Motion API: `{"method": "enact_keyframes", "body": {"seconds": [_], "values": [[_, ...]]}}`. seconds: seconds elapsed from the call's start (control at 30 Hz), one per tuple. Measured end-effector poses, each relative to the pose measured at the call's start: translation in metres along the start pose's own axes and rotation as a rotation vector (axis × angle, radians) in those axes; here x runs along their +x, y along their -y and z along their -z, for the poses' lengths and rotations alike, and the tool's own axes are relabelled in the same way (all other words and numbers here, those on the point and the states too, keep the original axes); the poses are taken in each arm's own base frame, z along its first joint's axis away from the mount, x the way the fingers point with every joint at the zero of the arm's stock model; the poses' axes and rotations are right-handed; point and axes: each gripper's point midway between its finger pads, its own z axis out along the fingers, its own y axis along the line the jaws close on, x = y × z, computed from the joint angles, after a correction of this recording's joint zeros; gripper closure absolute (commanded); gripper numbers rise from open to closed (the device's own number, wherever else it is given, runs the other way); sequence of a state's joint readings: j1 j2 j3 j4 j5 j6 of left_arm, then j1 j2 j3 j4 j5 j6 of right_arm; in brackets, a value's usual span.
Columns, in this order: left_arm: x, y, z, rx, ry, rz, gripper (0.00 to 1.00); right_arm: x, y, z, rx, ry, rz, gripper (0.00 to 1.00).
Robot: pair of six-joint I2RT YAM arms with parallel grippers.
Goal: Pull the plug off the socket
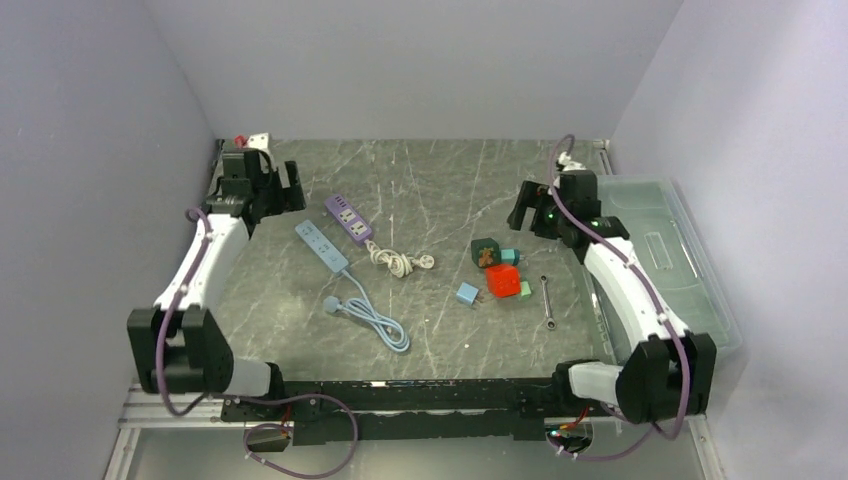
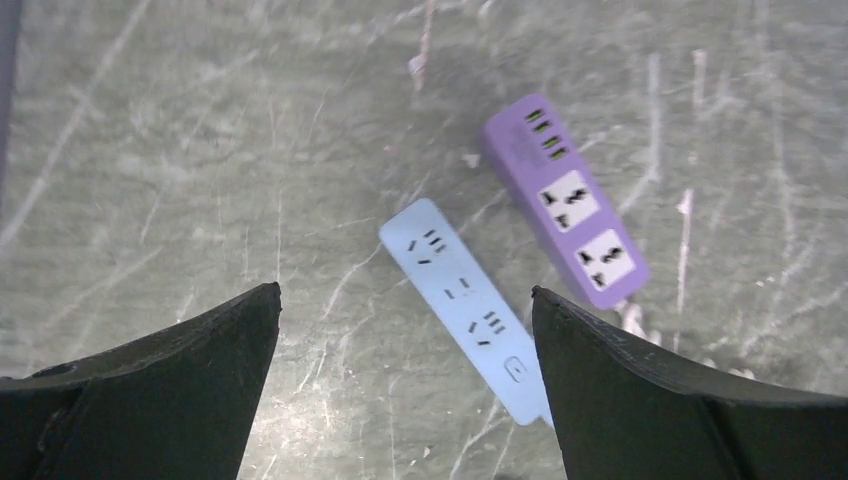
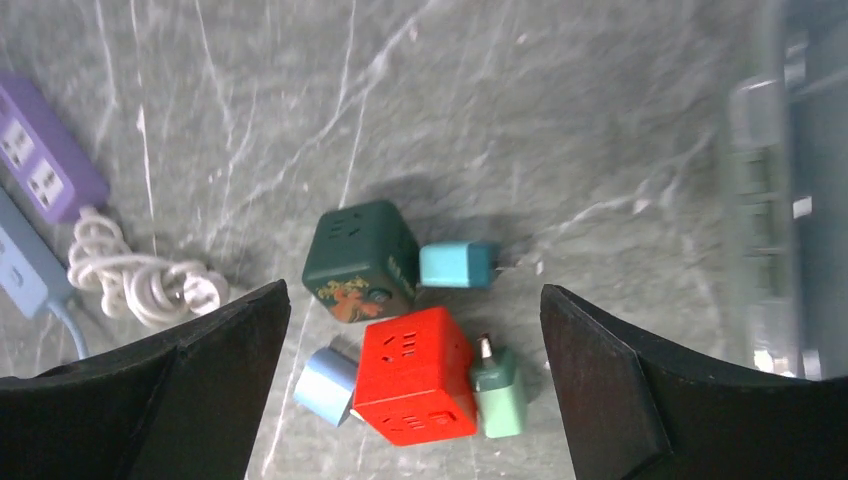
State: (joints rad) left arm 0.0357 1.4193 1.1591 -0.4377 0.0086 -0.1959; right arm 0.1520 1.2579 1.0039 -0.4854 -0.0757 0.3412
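A red cube socket [image 3: 418, 372] lies between the fingers of my right gripper [image 3: 415, 288], which hangs open well above it. A light blue plug [image 3: 325, 385] lies by the cube's left side; from above, the light blue plug [image 1: 467, 294] shows a small gap to the red cube [image 1: 503, 281]. A green plug [image 3: 499, 394] lies against the cube's right side, prong showing. A dark green cube socket [image 3: 358, 256] has a teal plug [image 3: 456, 265] beside it, prongs pointing away. My left gripper [image 2: 405, 290] is open above a light blue power strip [image 2: 462, 305] and a purple strip [image 2: 570, 210].
A clear plastic bin [image 1: 660, 240] stands along the right edge, close to my right arm. A wrench [image 1: 547, 302] lies right of the cubes. A coiled white cord [image 1: 398, 262] and a blue cable [image 1: 372, 320] trail from the strips in the middle.
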Motion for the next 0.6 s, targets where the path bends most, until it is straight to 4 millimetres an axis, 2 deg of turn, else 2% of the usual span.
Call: {"method": "enact_keyframes", "body": {"seconds": [0.07, 0.17, 0.23, 0.3, 0.37, 0.47, 0.6], "values": [[-0.012, 0.016, 0.020, 0.020, 0.071, -0.053, 0.00, -0.017, 0.008, 0.013, 0.016, 0.075, -0.008, 0.00], [-0.028, 0.037, 0.055, 0.058, 0.185, -0.107, 0.00, -0.049, 0.002, 0.040, -0.004, 0.239, 0.030, 0.00], [-0.039, 0.043, 0.081, 0.076, 0.268, -0.117, 0.00, -0.067, -0.001, 0.060, -0.015, 0.367, 0.063, 0.00], [-0.047, 0.046, 0.106, 0.093, 0.345, -0.116, 0.00, -0.076, 0.000, 0.078, -0.014, 0.478, 0.091, 0.00], [-0.052, 0.047, 0.127, 0.107, 0.406, -0.109, 0.00, -0.077, 0.006, 0.087, -0.002, 0.553, 0.107, 0.00], [-0.051, 0.044, 0.145, 0.116, 0.455, -0.098, 0.00, -0.065, 0.016, 0.086, 0.027, 0.592, 0.122, 0.00], [-0.035, 0.040, 0.144, 0.113, 0.436, -0.091, 0.00, -0.052, 0.026, 0.078, 0.056, 0.570, 0.129, 0.00]]}}
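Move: The left hand, empty, hangs some 15 cm above the blue power strip just left behind; its middle lies about 4 cm back and 9 cm to the right, with the purple power strip 4 cm ahead and 15 cm right. From the empty right hand, the blue plug lies about 9 cm back, 11 cm left and 13 cm below, the red cube 6 cm back and 4 cm left, and the green cube level with it and 7 cm left. The left hand climbs away from the blue strip by about 12 cm, drawing back some 8 cm and slipping slightly right, while its wrist tips up so the open fingers end nearly level. The right hand rises about 11 cm above the cubes, then eases down a little, shifting 5 cm right and tilting up some 30 degrees, fingers still wide open and touching nothing. ##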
